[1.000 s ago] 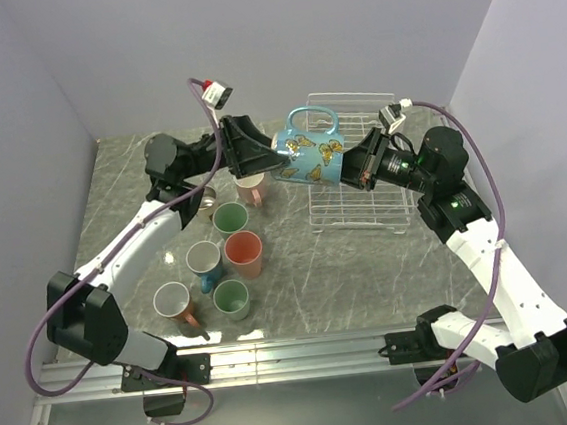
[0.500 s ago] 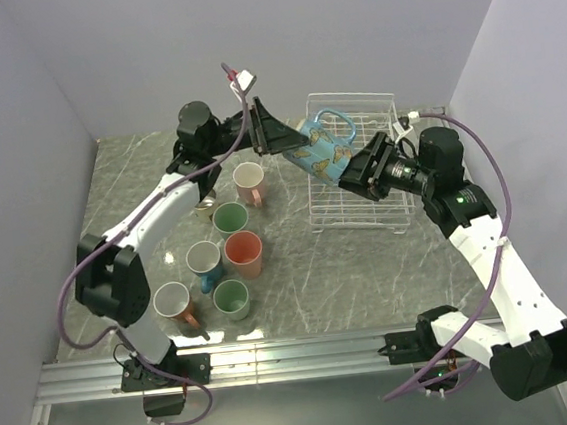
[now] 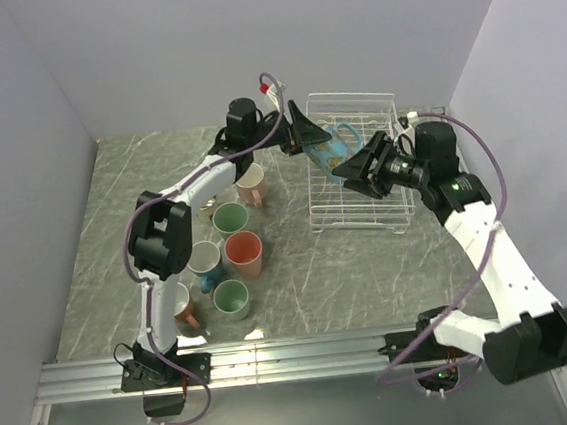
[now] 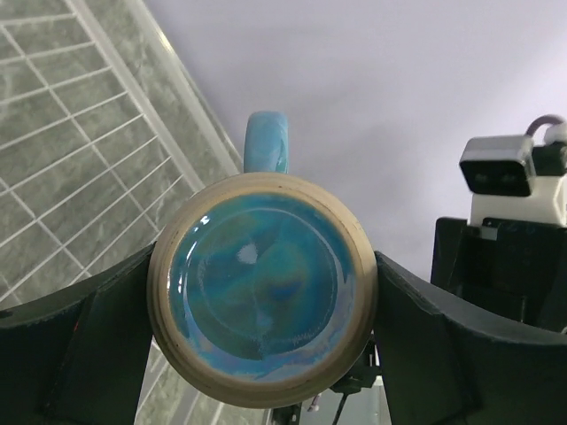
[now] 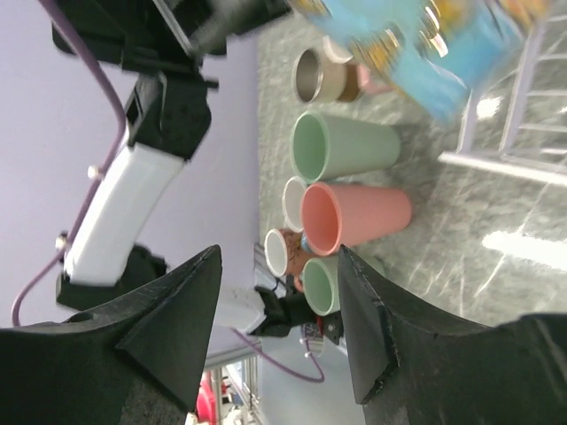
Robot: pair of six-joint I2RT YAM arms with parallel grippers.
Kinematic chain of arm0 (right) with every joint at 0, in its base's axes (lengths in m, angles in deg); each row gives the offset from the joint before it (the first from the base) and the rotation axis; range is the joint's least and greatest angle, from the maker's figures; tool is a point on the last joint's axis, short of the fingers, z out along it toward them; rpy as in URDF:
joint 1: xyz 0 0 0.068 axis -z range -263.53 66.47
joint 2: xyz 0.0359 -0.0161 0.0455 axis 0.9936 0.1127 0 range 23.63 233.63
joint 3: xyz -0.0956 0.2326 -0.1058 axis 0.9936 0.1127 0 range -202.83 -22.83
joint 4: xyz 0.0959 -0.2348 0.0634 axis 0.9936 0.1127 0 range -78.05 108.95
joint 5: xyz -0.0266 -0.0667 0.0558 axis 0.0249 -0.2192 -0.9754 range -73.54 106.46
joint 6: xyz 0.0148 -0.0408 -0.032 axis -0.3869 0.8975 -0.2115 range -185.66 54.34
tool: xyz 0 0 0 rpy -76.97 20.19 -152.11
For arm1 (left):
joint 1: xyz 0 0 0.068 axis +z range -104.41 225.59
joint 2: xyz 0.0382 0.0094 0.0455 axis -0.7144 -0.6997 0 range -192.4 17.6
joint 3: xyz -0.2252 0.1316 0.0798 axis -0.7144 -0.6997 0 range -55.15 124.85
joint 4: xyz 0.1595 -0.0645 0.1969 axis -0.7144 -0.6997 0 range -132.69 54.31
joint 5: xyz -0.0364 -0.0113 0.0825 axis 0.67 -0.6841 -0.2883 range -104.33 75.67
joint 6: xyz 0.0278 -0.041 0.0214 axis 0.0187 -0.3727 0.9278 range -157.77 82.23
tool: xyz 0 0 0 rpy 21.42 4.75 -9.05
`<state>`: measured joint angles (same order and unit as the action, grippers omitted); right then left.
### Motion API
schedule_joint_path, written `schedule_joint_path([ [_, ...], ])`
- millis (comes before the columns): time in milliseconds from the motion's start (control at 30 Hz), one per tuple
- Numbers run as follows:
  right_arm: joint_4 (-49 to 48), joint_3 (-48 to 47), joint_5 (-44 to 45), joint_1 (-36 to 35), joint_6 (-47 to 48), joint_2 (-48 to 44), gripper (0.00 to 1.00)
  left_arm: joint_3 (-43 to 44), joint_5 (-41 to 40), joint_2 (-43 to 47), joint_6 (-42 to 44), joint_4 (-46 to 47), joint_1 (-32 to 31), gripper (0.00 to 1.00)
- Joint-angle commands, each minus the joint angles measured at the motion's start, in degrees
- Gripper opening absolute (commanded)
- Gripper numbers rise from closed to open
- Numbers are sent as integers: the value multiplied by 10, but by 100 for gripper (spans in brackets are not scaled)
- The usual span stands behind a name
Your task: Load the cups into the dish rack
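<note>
A blue cup (image 3: 334, 149) with yellow butterflies hangs tilted over the white wire dish rack (image 3: 361, 208). My left gripper (image 3: 315, 141) is shut on it. In the left wrist view its glazed base (image 4: 262, 297) fills the gap between both fingers, handle up, with the rack (image 4: 71, 133) at the left. My right gripper (image 3: 354, 172) stands open just right of the cup, apart from it. In the right wrist view nothing lies between the open right gripper (image 5: 279, 257), and the blue cup (image 5: 416, 44) is at the top.
Several cups stand left of the rack: pink (image 3: 251, 183), green (image 3: 230, 218), salmon (image 3: 244, 253), grey (image 3: 204, 258), another green (image 3: 231, 298). A metallic one (image 5: 319, 78) shows in the right wrist view. The left arm stretches over them. Walls close the back and sides.
The right gripper opened and let go of the blue cup, then backed off slightly. The left gripper carried the cup to the right, further over the rack.
</note>
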<state>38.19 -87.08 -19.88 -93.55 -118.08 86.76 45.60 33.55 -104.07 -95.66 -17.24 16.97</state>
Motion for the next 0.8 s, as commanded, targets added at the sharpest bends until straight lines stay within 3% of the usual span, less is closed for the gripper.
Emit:
schedule_joint_path([
  [0,-9,-37,6,16,18,44,61,60,-10,13,11,36,-19,0],
  [167,-5,-47,7,24,23,60,59,143,-50,-37,97,-73,-28,0],
  [333,28,-38,32,27,44,39,59,231,-144,-67,203,-228,-55,0],
  [567,90,-59,86,37,82,-5,58,169,-304,-11,348,-314,-103,0],
  [767,140,-83,98,49,86,-36,57,146,-398,2,408,-366,-160,0],
])
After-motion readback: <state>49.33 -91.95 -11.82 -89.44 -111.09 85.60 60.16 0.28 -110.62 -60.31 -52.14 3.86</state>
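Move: The dish rack's middle is roughly 11 cm right of the left hand, 5 cm farther out and 23 cm below it; the left fingers already hold the blue mug by its base end. On the table, the pink-handled mug stands about 14 cm left of that hand and 3 cm ahead, the far green cup some 20 cm left and 5 cm back. From the emptied right hand, the rack's middle lies about 19 cm ahead, 3 cm right and 26 cm down. The blue mug, still gripped at its base end by the left hand, is lowered about 10 cm and carried 5 cm right towards the near half of the dish rack, the descent pausing partway. The left fingers tip down some 30 degrees, turning the mug's mouth towards the wires. The right hand, staying open and empty, dips forward and down, then draws back and right, clear of the mug. ##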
